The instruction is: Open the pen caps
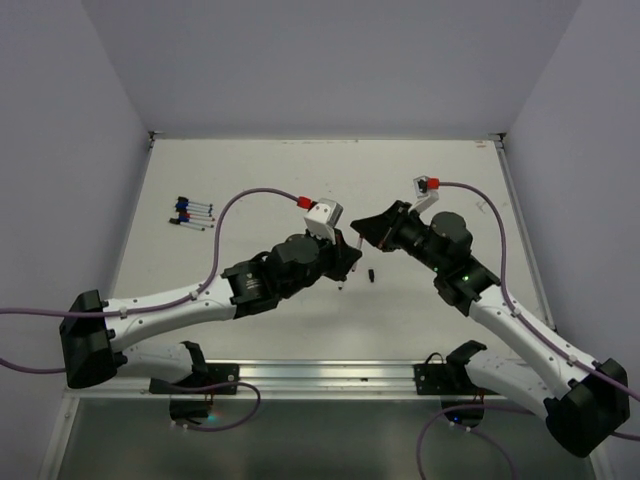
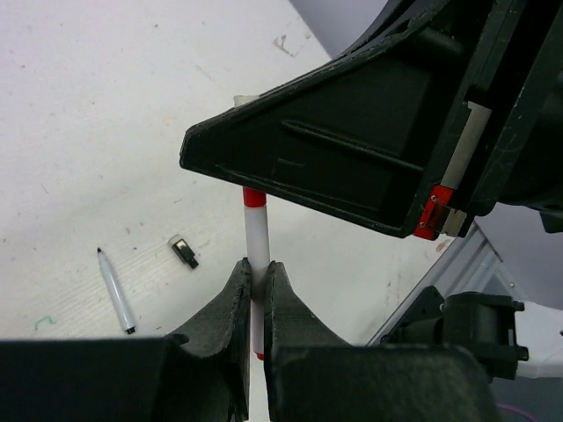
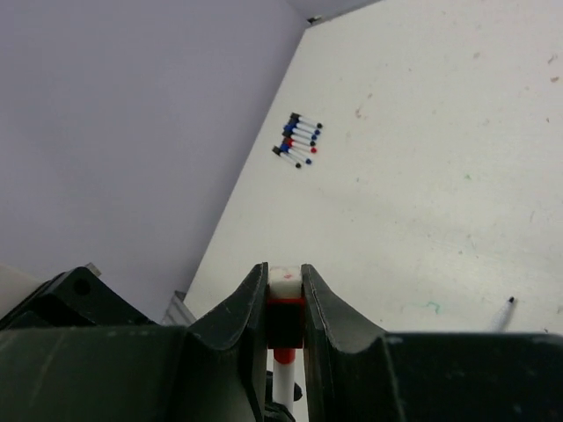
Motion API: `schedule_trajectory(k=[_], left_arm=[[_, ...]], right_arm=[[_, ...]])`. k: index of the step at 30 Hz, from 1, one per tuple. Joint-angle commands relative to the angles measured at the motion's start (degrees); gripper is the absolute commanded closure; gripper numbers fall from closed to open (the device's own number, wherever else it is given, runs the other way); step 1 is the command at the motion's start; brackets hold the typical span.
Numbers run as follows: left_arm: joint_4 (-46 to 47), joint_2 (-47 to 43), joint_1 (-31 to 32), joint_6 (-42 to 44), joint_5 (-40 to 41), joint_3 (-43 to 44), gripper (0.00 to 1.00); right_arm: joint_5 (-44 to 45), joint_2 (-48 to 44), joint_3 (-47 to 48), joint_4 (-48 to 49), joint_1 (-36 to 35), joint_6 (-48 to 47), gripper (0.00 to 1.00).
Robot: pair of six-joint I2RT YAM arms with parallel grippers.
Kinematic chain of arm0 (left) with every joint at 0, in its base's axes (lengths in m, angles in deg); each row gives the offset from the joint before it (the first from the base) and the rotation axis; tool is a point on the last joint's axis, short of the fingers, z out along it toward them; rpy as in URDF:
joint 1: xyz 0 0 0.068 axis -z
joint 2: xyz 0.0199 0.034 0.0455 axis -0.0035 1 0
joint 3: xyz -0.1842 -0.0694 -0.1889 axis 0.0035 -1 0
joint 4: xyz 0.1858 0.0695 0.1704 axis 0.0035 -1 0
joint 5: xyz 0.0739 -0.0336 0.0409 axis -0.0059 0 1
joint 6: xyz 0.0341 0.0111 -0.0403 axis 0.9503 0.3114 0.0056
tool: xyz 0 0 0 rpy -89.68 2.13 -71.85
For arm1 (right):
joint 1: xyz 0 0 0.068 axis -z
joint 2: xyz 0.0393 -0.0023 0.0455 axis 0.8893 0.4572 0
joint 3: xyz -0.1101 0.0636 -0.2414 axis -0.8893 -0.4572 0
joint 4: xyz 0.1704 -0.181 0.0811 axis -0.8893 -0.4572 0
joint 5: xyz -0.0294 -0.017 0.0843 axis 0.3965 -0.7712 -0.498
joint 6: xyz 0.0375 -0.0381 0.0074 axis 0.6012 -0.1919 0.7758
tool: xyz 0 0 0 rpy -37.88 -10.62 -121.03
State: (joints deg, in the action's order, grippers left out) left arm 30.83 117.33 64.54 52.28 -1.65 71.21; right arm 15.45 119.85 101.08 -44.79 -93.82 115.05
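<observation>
My left gripper (image 2: pixel 256 264) is shut on the white barrel of an upright pen (image 2: pixel 256 230) that has red at both ends. Above it my right gripper (image 3: pixel 284 268) is shut on that pen's red cap (image 3: pixel 286 301); a red collar and the white barrel show just below the cap. In the top view the two grippers meet tip to tip over the middle of the table, left (image 1: pixel 348 258) and right (image 1: pixel 368 228). A loose black cap (image 2: pixel 183 251) (image 1: pixel 372 273) and an uncapped black-tipped pen (image 2: pixel 114 290) lie on the table below. Several capped pens (image 1: pixel 192 212) (image 3: pixel 299 141) lie in a row at the far left.
Purple cables with red connectors (image 1: pixel 301 201) (image 1: pixel 434 184) arch over both arms. A metal rail (image 1: pixel 320 375) runs along the near edge of the table. Pale walls close in the table at the left, back and right.
</observation>
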Motion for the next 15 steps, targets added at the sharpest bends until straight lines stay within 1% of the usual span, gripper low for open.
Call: schedule_trajectory(k=[1,2,3,4,6,7,9,10,12,13,15], left_arm=[[-8.68,-0.38,3.69,-1.08,-3.73,1.11,1.0],[-8.76,-0.29,3.69,0.58,-4.16,1.98,1.0],[-11.03,-0.12,3.6,0.68,-3.12,2.77,1.0],[-11.83,0.06,3.6,0.68,-2.41,3.39,1.0],[-13.15,0.41,3.69,2.0,-1.09,4.71,0.89],[-13.59,0.67,3.69,1.82,0.3,4.98,0.76],[-14.47,1.37,3.69,1.65,1.02,5.85,0.61],[-14.74,1.99,3.69,1.56,1.54,6.38,0.47],[-14.39,2.43,3.69,1.56,1.11,6.65,0.4],[-14.3,2.78,3.69,1.47,1.28,6.74,0.33],[-13.17,2.7,3.69,1.29,1.63,6.39,0.31]], right_arm=[[12.17,1.19,3.98,-0.07,1.67,-5.43,1.0],[11.28,1.37,3.89,0.63,1.58,-5.52,1.0],[11.27,1.2,3.98,0.46,1.41,-5.26,1.0],[9.01,1.2,3.89,0.46,1.32,-4.91,1.0],[8.11,1.02,3.89,-0.15,1.23,-4.74,1.0],[7.67,0.85,3.72,0.02,1.14,-4.56,1.0],[6.79,0.41,3.8,-0.41,1.06,-4.47,1.0],[6.26,0.23,3.8,-0.33,1.06,-4.12,1.0],[5.12,0.05,4.24,-0.85,0.97,-4.03,1.0],[5.03,-0.03,4.24,-0.86,0.97,-3.68,1.0],[4.77,-0.38,4.33,-1.03,0.97,-3.59,1.0]])
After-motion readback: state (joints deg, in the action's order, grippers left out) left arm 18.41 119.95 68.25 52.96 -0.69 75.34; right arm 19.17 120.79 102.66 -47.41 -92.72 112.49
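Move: The red pen stands roughly upright between the hands: the left fingers are shut on its white barrel, and its red cap, about 5 cm above and 4 cm ahead of the left hand, is already in the right fingers. On the table, some 23 cm below the left hand, the uncapped black pen lies about 8 cm ahead and 1 cm to the left, and the loose black cap 8 cm ahead and 6 cm to the right. The left fingers let go of the barrel, opening from nearly shut to about two-thirds, while that hand sinks some 3 cm and draws back about 2.5 cm, clear of the pen, its left side rolling up about 10 degrees. The right hand keeps its grip on the red cap, dips about 1.5 cm, then eases forward and right by roughly 2 cm. ##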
